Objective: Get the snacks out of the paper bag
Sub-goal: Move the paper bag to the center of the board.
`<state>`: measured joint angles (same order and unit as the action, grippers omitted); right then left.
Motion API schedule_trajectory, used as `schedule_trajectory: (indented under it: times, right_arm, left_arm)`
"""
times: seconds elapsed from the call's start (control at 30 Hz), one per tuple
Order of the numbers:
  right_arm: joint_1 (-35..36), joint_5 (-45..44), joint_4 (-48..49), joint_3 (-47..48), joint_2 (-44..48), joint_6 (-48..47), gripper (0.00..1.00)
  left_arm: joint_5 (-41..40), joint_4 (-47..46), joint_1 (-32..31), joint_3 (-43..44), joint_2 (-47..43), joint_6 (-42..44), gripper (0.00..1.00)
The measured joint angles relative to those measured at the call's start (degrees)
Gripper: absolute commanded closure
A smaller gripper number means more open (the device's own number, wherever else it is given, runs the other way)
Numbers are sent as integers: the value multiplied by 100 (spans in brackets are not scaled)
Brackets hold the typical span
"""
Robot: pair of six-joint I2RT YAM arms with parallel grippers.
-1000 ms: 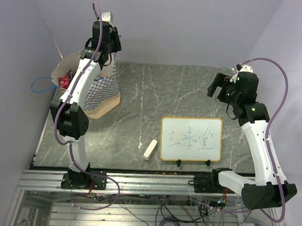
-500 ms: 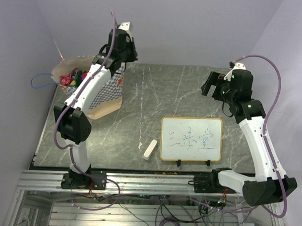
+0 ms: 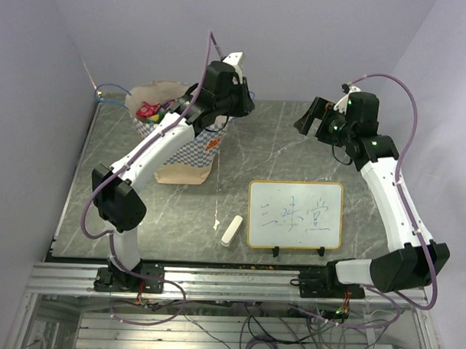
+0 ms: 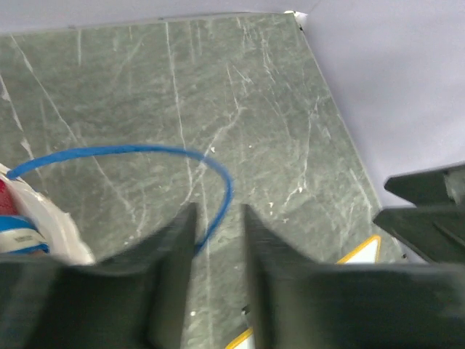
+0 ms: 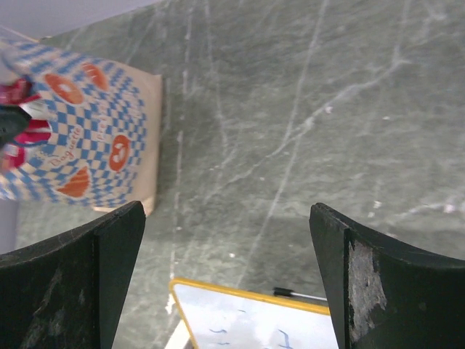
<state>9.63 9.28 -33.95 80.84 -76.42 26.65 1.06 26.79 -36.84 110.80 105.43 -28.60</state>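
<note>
The paper bag (image 3: 184, 154) stands at the table's back left, tan with a blue-and-white checkered band; it also shows in the right wrist view (image 5: 87, 131). Red, pink and green snacks (image 3: 151, 110) show in its open top. My left gripper (image 3: 224, 105) is at the bag's right rim. In the left wrist view its jaws (image 4: 218, 218) are nearly closed, with the bag's blue cord handle (image 4: 145, 150) running in between them. My right gripper (image 3: 311, 120) hangs wide open and empty above the table's back right (image 5: 229, 218), apart from the bag.
A framed whiteboard (image 3: 295, 215) stands at front centre-right, also seen in the right wrist view (image 5: 247, 320). A white eraser block (image 3: 230, 229) lies to its left. The bag's other blue handle (image 3: 106, 90) hangs off its far left side. Walls close in left and right.
My left gripper has swung right and the paper bag has slid right with it, away from the left wall. My right gripper has moved left and further back, still open.
</note>
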Motion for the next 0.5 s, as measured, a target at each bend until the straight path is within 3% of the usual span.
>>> schedule_trajectory:
  times: [0.1, 0.23, 0.5]
  right_arm:
    - [4, 358, 118, 107, -216, 243, 6]
    - [92, 800, 365, 260, -514, 616, 6]
    - [970, 1399, 1388, 560, -1182, 1449, 4]
  left_arm:
    - [11, 138, 4, -70, -350, 0, 28]
    - [50, 490, 315, -122, -1141, 2, 19]
    - [334, 1233, 2483, -509, -2625, -39, 15]
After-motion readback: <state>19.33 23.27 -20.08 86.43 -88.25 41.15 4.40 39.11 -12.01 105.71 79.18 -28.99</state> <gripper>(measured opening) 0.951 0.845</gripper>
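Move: Between the left hand's parted fingers runs the blue handle of the paper bag; the bag's middle is level with this hand, about 20 cm to its left and some 18 below, with an eraser about 23 cm back and 3 left on the table. From the open right hand, the bag's middle lies roughly 42 cm left, 4 ahead and 15 below, the whiteboard some 12 cm back and 1 right, 29 down. Opening wide from a partly open grip, the left hand comes free of the bag's right-hand blue handle: it rises first, easing back a little, then sweeps left high over the bag, about 23 cm left and 12 up, turning some 20 degrees counter-clockwise. Meanwhile the right hand, fingers still wide open, speeds left about 13 cm towards the bag's handle side, rolling its left side up and turning counter-clockwise. ##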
